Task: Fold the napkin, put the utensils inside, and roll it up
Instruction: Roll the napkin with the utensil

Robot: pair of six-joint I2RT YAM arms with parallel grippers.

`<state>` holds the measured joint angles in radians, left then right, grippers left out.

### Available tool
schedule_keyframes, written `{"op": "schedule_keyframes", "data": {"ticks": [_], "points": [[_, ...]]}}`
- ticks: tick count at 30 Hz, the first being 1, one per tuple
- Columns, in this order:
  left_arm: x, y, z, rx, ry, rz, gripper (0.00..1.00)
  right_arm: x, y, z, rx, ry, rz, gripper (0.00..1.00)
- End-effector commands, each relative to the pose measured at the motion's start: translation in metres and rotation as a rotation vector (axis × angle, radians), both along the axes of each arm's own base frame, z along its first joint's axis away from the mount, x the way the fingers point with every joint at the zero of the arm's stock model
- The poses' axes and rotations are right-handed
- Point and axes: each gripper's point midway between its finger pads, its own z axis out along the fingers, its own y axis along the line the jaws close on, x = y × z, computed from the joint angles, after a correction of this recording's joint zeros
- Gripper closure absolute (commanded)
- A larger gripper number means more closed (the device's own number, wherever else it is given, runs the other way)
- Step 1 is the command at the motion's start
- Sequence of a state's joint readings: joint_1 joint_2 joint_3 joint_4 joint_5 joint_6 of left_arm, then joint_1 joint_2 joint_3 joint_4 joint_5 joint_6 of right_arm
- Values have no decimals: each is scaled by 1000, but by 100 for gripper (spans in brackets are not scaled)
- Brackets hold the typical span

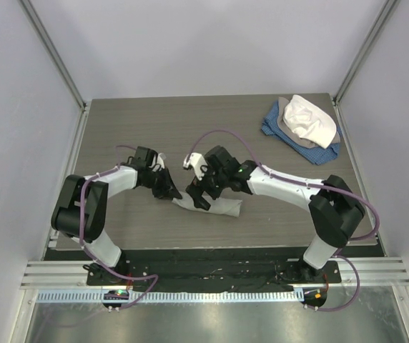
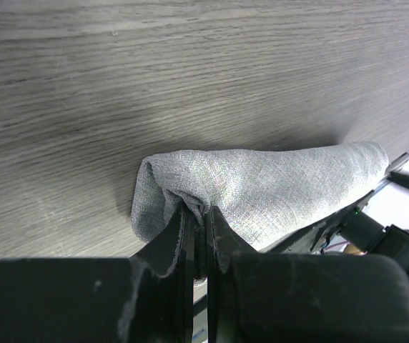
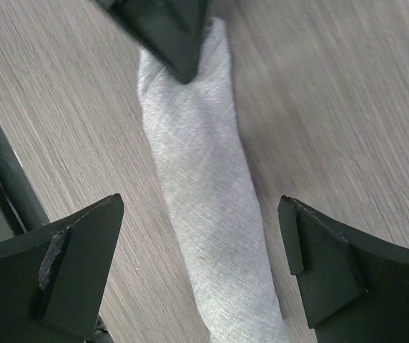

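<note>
The napkin (image 1: 222, 208) lies on the table as a light grey roll, and it runs lengthwise through the right wrist view (image 3: 204, 179). My left gripper (image 1: 170, 191) is at the roll's left end, shut on a fold of the cloth (image 2: 199, 209); the rest of the napkin (image 2: 269, 186) stretches away to the right. My right gripper (image 1: 199, 194) hovers open over the roll (image 3: 201, 239), one finger on each side, neither touching it. The tip of a left finger (image 3: 165, 28) shows at the roll's far end. The utensils are hidden.
A heap of blue, grey and white cloths (image 1: 304, 125) sits at the back right corner of the wooden table (image 1: 154, 121). Metal frame posts rise at both back corners. The table's near edge meets a black strip by the arm bases.
</note>
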<state>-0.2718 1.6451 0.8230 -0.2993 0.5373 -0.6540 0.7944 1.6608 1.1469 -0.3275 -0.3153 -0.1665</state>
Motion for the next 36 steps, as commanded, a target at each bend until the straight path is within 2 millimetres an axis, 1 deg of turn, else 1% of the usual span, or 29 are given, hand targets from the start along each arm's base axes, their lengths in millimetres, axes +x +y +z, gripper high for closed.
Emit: {"op": "schedule_keyframes", "data": {"ticks": [1, 2, 6, 7, 9, 11, 14, 17, 18, 20, 21, 22, 23, 24, 25, 26, 27, 28, 29, 30, 31, 32, 33, 34, 36], "points": [[-6, 2, 2, 1, 42, -41, 100, 12, 7, -5, -80, -170, 15, 0], [-5, 1, 3, 2, 40, -44, 100, 7, 11, -6, -92, -187, 38, 0], [-3, 2, 4, 7, 45, -50, 100, 3, 14, -20, -153, -202, 76, 0], [-3, 2, 4, 9, 48, -53, 100, 1, 16, -26, -168, -191, 87, 0], [-1, 1, 5, 8, 47, -53, 99, -2, 16, -32, -187, -180, 106, 0], [-1, 2, 4, 10, 51, -54, 99, -2, 14, -42, -219, -168, 106, 0], [0, 2, 4, 11, 52, -54, 99, -2, 13, -51, -239, -154, 101, 0], [2, 1, 5, 9, 49, -55, 98, 2, 10, -55, -261, -143, 68, 1], [3, 1, 5, 8, 47, -54, 97, 2, 9, -60, -275, -130, 64, 2], [6, 0, 8, 7, 34, -55, 91, 6, 4, -63, -288, -110, 24, 6], [7, 0, 8, 7, 31, -52, 87, 6, 1, -69, -300, -94, 15, 8], [8, 0, 9, 9, 27, -50, 79, 8, 0, -69, -305, -84, 5, 10], [12, 1, 12, 12, 17, -46, 74, 7, -5, -73, -317, -60, -13, 17], [15, 2, 13, 12, 12, -37, 69, 8, -7, -75, -323, -49, -24, 22], [19, 2, 17, 11, 1, -32, 58, 7, -9, -77, -326, -38, -33, 28], [23, 3, 19, 13, -9, -25, 52, 7, -12, -79, -327, -23, -51, 35], [26, 4, 22, 14, -18, -19, 46, 9, -15, -81, -330, -15, -65, 37], [30, 8, 23, 19, -20, -3, 37, 7, -19, -83, -335, -5, -75, 38], [37, 11, 29, 20, -39, 9, 34, 9, -21, -83, -332, 0, -93, 39], [42, 15, 32, 32, -51, 25, 32, 12, -25, -84, -333, 13, -123, 39], [52, 24, 38, 35, -66, 55, 28, 14, -31, -86, -342, 17, -151, 40], [58, 31, 41, 50, -77, 79, 27, 17, -34, -85, -341, 18, -176, 41], [63, 37, 47, 56, -97, 99, 20, 22, -42, -87, -342, 39, -229, 41], [75, 50, 55, 62, -117, 140, 19, 29, -50, -87, -354, 30, -277, 42], [86, 68, 67, 88, -159, 192, 16, 40, -68, -89, -359, 58, -383, 42]]}}
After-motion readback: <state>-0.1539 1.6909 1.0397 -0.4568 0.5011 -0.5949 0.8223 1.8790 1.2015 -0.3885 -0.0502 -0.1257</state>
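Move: The rolled napkin lies crosswise under the open right hand, its middle roughly 8 cm below, 2 cm to the right and 1 cm back. Its loose right end is some 11 cm to that hand's right and 3 cm back, and its left end about 7 cm to the left and level with the hand, both 8 cm below. The left hand already pinches near that left end; from it the roll's middle is about 8 cm right, 2 cm back and 1 cm down. The napkin roll is held at its left end by the still left fingers while the right hand sinks about 8 cm over it, tilting its left side down, and closes part-way onto both sides of the roll. The left fingers then open and leave forward, left and up, about 7 cm in all, as the right hand drags the roll a few centimetres right and forward, turning slightly clockwise. ##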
